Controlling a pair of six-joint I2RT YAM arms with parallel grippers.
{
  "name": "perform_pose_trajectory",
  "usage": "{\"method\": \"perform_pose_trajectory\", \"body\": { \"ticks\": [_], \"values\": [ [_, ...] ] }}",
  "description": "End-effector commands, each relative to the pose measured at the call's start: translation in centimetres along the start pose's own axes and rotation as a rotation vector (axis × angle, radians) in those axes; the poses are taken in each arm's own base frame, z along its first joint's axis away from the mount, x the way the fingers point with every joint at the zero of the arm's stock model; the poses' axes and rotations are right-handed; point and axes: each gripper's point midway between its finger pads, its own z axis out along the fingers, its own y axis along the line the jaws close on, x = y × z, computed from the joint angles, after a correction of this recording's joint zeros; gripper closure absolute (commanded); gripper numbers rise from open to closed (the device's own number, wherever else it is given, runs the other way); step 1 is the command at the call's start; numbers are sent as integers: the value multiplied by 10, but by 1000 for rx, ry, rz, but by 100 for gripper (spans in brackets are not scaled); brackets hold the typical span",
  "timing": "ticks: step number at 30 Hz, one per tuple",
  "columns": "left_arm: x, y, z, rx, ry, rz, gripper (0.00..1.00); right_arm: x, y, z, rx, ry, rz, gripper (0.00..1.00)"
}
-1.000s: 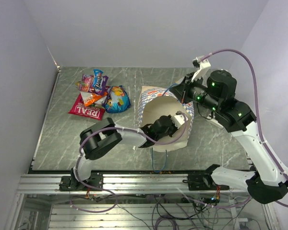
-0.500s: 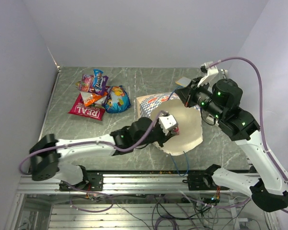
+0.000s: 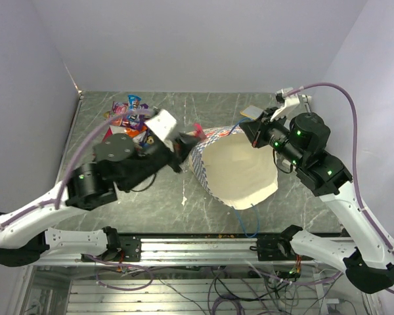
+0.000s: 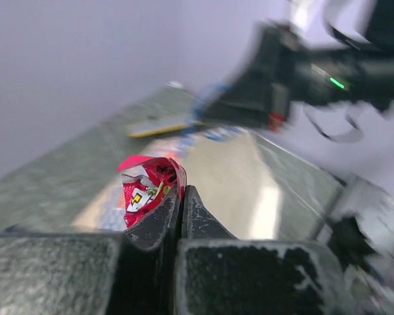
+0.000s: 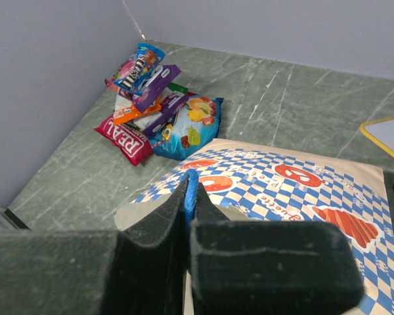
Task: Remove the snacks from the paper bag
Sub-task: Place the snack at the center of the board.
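Note:
The paper bag (image 3: pixel 218 143) lies on its side, its cream mouth gaping toward the top camera and its blue-and-white checkered outside (image 5: pixel 295 187) plain in the right wrist view. My right gripper (image 3: pixel 249 130) (image 5: pixel 192 190) is shut on a blue cord handle (image 5: pixel 192 182) at the bag's far rim. My left gripper (image 3: pixel 186 140) (image 4: pixel 181 191) hangs above the table just left of the bag, shut on a tiny red wrapped candy (image 3: pixel 198 128) (image 4: pixel 146 185). Several snacks (image 5: pixel 159 108) lie piled at the far left, the red "REAL" packet (image 5: pixel 126 139) at the front; my left arm hides most of that pile from above.
A second blue cord handle (image 3: pixel 251 220) dangles from the bag's near rim. A flat yellow-edged card (image 5: pixel 389 134) lies behind the bag. Grey walls close the table at the left and back, and an aluminium rail (image 3: pixel 203 248) runs along its near edge.
My left gripper came out of the bag's mouth, rose and swung left, carrying the red candy. The bag's mouth now faces up more widely. My right gripper kept its hold on the handle.

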Motion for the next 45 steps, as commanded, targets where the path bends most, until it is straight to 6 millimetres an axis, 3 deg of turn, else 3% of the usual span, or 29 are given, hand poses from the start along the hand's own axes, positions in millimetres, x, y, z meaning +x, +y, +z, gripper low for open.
{"method": "perform_pose_trajectory", "body": {
  "ticks": [1, 3, 5, 11, 14, 22, 27, 34, 40, 42, 45],
  "values": [
    [-26, 108, -46, -604, -13, 94, 93, -9, -2, -1, 19, -42, 16, 100],
    [-32, 139, -60, -782, -22, 107, 93, -10, -3, -3, 24, -47, 19, 100],
    [-24, 165, -62, -858, 11, 91, 93, -9, -5, -3, 31, -49, 20, 100],
    [61, 237, -63, -1015, 239, -146, 93, -12, -6, -3, 43, -42, 11, 100],
    [99, 262, -70, -1058, 271, -338, 93, -13, -6, -3, 44, -37, 6, 100],
    [175, 289, -69, -1119, 314, -651, 93, -15, -3, -2, 31, -22, -21, 100],
    [223, 305, -111, -1361, 406, -744, 93, -16, -3, -3, 26, -9, -51, 100],
    [308, 303, -146, -1496, 665, -935, 93, -15, 0, -3, 7, -6, -57, 100],
    [335, 302, -159, -1566, 795, -936, 92, -14, 0, -3, 4, -7, -70, 100],
    [339, 301, -160, -1566, 782, -948, 79, -15, 1, -3, 1, -11, -70, 100],
    [338, 300, -159, -1558, 768, -956, 51, -17, 2, -3, -6, -12, -67, 100]
  ]
}}
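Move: The small red snack already pinched in the left hand is bound for bare board about 28 cm to the left, some 14 cm ahead and 41 cm below. The red REAL bag lies some 8 cm beyond that spot. The blue fruit bag is about 25 cm ahead and 14 cm left of the left hand; the paper bag stands about 13 cm ahead and 13 cm right. From the right hand the spot is about 37 cm left and 2 cm ahead, 37 cm down. The small red snack is carried in the left fingers about 28 cm leftward and some 15 cm forward, away from the paper bag, first in a shallow rise, then sinking nearly 40 cm to just above the board on the near side of the REAL bag. On the way the wrist swings counter-clockwise and tips from level to steeply down; at the bottom the fingers open partway to release the packet. ##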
